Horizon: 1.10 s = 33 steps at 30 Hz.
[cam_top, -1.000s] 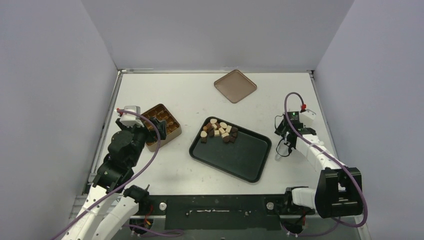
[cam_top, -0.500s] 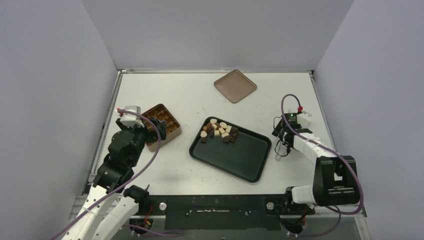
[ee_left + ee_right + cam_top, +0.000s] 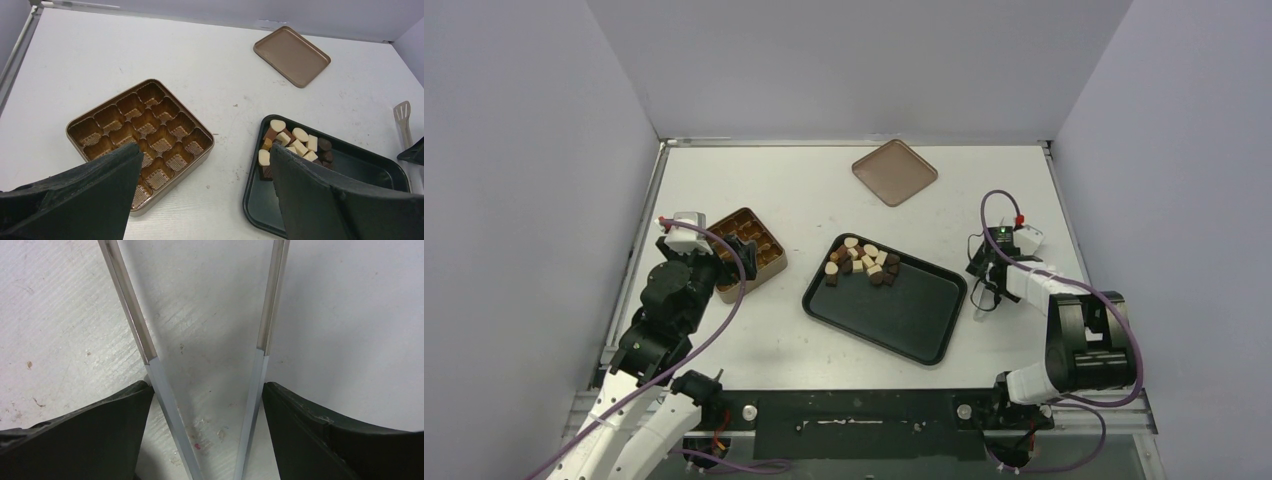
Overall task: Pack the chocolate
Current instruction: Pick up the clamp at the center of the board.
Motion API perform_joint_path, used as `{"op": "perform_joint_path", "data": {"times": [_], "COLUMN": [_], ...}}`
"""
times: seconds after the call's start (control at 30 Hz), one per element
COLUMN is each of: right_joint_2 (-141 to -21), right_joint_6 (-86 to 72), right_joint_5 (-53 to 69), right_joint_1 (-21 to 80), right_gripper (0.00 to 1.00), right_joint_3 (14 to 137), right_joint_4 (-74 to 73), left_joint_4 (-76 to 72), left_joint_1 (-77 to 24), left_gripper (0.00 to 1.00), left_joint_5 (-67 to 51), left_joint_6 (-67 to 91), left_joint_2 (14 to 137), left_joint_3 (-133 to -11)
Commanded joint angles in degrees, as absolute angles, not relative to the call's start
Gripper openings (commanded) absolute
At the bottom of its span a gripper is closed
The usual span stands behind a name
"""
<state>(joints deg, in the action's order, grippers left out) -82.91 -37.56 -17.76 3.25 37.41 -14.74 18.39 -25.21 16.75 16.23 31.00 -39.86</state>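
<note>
The chocolate point(image 3: 862, 262), a heap of dark brown and cream pieces point(image 3: 295, 142), lies in the far corner of a black tray point(image 3: 914, 320). An empty gold-brown tin point(image 3: 754, 243) with moulded cells point(image 3: 145, 125) sits to its left. My left gripper point(image 3: 736, 258) hovers open over the tin's near edge point(image 3: 204, 147), holding nothing. Metal tongs point(image 3: 980, 298) lie right of the tray. My right gripper point(image 3: 986, 278) is low over them. Both tong arms point(image 3: 135, 315) run between its jaws point(image 3: 207, 385), and each finger rests against an arm's outer side.
A flat brown lid point(image 3: 894, 171) lies at the back of the white table point(image 3: 292, 56). One tong tip point(image 3: 402, 117) shows just right of the tray point(image 3: 370, 170). Grey walls close in the table on three sides.
The right arm's elbow has folded in toward its base while its gripper stayed at the tongs. Left arm, tray and chocolate have not moved.
</note>
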Motion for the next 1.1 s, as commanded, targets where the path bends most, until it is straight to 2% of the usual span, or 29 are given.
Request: {"op": "perform_joint_path", "data": {"times": [0.0,0.57,0.77,1.07], "right_joint_2": [-83.2,-79.3,-77.5,-75.4], "right_joint_6": [-37.2,-33.6,-31.6,-28.2], "right_joint_5": [-19.5,-22.0,-28.2,-25.8], "right_joint_1": [2.6,4.2,10.7,18.4], "right_gripper": [0.8,0.62,0.6,0.59], "right_joint_3": [37.3,38.0,43.7,51.8], "right_joint_4": [-12.3,-12.9,-19.3,-24.9], "left_joint_4": [15.9,16.0,15.9,15.8], "left_joint_1": [-25.6,-25.6,-25.6,-25.6], "left_gripper": [0.97,0.97,0.97,0.97], "left_joint_5": [16.9,16.9,16.9,17.0], "left_joint_6": [15.5,15.5,15.4,15.4], "left_joint_2": [30.9,30.6,30.5,30.5], "left_joint_3": [-39.8,-39.7,-39.7,-39.6]}}
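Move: Lying on the table right between the right hand's open fingers is the clamp, its middle about 1 cm ahead of the hand point and level with it. From that hand the dark tray's middle is some 22 cm left and 3 cm back, the chocolates about 27 cm left and 4 cm ahead, and the brown lid roughly 21 cm left and 24 cm ahead. For the left hand the clamp is about 48 cm right, 5 cm ahead and 26 cm below. Closing part-way on the clamp's two arms from both sides, the right hand stays nearly in place at table height and pinches them closer together. Then it lifts about 7 cm while swinging some 5 cm left and nearly 3 cm forward, towards the tray's right end, turning about 15 degrees counter-clockwise and keeping the clamp pinched. ##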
